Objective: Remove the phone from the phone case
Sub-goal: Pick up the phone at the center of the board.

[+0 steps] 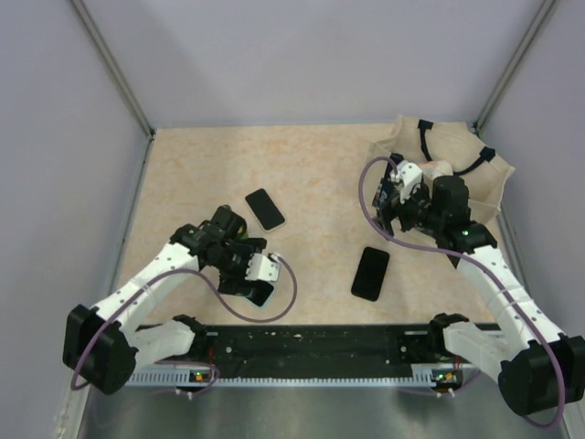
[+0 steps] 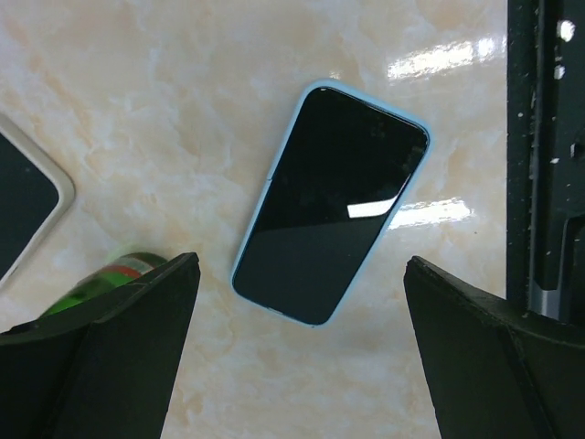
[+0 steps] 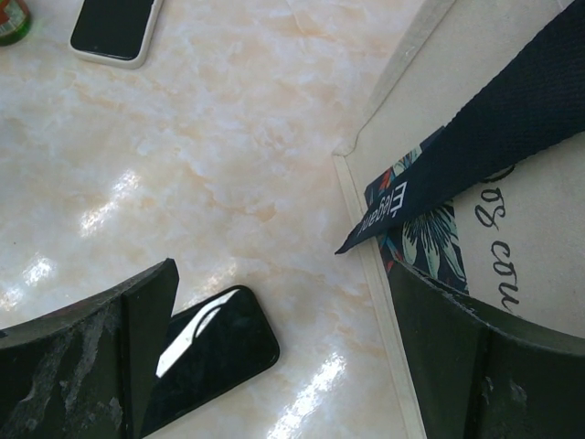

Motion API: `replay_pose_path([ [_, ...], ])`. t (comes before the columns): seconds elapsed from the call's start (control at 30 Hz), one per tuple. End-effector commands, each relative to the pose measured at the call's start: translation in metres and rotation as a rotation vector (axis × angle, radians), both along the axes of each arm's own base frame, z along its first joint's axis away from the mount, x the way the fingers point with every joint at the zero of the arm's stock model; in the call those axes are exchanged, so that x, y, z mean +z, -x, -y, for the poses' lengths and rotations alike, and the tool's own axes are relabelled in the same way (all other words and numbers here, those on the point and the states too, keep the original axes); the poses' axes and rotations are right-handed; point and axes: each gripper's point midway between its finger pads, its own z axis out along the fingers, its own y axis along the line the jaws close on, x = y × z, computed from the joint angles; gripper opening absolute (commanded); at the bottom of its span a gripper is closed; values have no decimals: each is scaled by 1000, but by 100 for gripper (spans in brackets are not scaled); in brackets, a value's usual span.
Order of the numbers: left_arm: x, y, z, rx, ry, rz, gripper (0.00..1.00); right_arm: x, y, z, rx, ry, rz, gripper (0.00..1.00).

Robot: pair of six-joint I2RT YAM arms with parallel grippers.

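Observation:
A phone in a light blue case (image 2: 329, 201) lies screen up on the marble table, straight below my left gripper (image 2: 302, 265), whose jaws stand wide open above its lower end without touching it. From the top view most of this phone (image 1: 260, 294) is hidden under the left gripper (image 1: 251, 282). A second phone in a white case (image 1: 265, 208) lies further back. A black phone (image 1: 370, 273) lies mid-table; its end (image 3: 215, 352) shows by the left finger of my open, empty right gripper (image 3: 283, 274), which hovers near the bag's edge.
A beige tote bag (image 1: 457, 160) with dark straps (image 3: 494, 151) lies at the back right. A small green and red object (image 2: 110, 274) sits by my left finger. The black base rail (image 1: 320, 343) runs along the near edge. Grey walls enclose the table.

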Motion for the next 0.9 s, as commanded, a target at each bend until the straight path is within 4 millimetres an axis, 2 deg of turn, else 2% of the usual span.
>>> replay_pose_path([
  [0.0,-21,-21,1,-80,-120,107,99,4,-4,-2,8,5,29,99],
  [0.03,-25,-22,3,-98,-134,115,99,3,-4,-2,8,8,29,99],
  [0.07,-29,-23,4,-115,-147,116,99,38,8,1,6,-19,148,99],
  [0.1,-33,-23,5,-128,-160,113,99,2,-3,-2,7,10,30,99],
  [0.33,-56,-22,1,-187,-242,87,99,2,-2,-2,12,9,29,99],
  [0.87,-78,-12,-6,-224,-267,63,99,2,-1,-3,15,6,29,99],
])
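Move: Almost straight below the open left hand, some 10 cm down, lies the blue-cased phone, its middle about 2 cm back and 1 cm to the right. The green bottle stands roughly 11 cm ahead and 2 cm left of that hand; the white-cased phone lies about 20 cm ahead and 6 cm right, flat on the table. From the right hand the blue-cased phone is about 12 cm back, 34 cm left and 20 cm down. Sinking about 7.5 cm towards the blue-cased phone, the left hand goes fast at first, then eases. Its fingers, slanting down to the right, swing some 15 degrees nearer to vertical while the hand turns roughly 10 degrees clockwise; they stay wide open, one towards each long side of the phone, with no touch to be seen. ##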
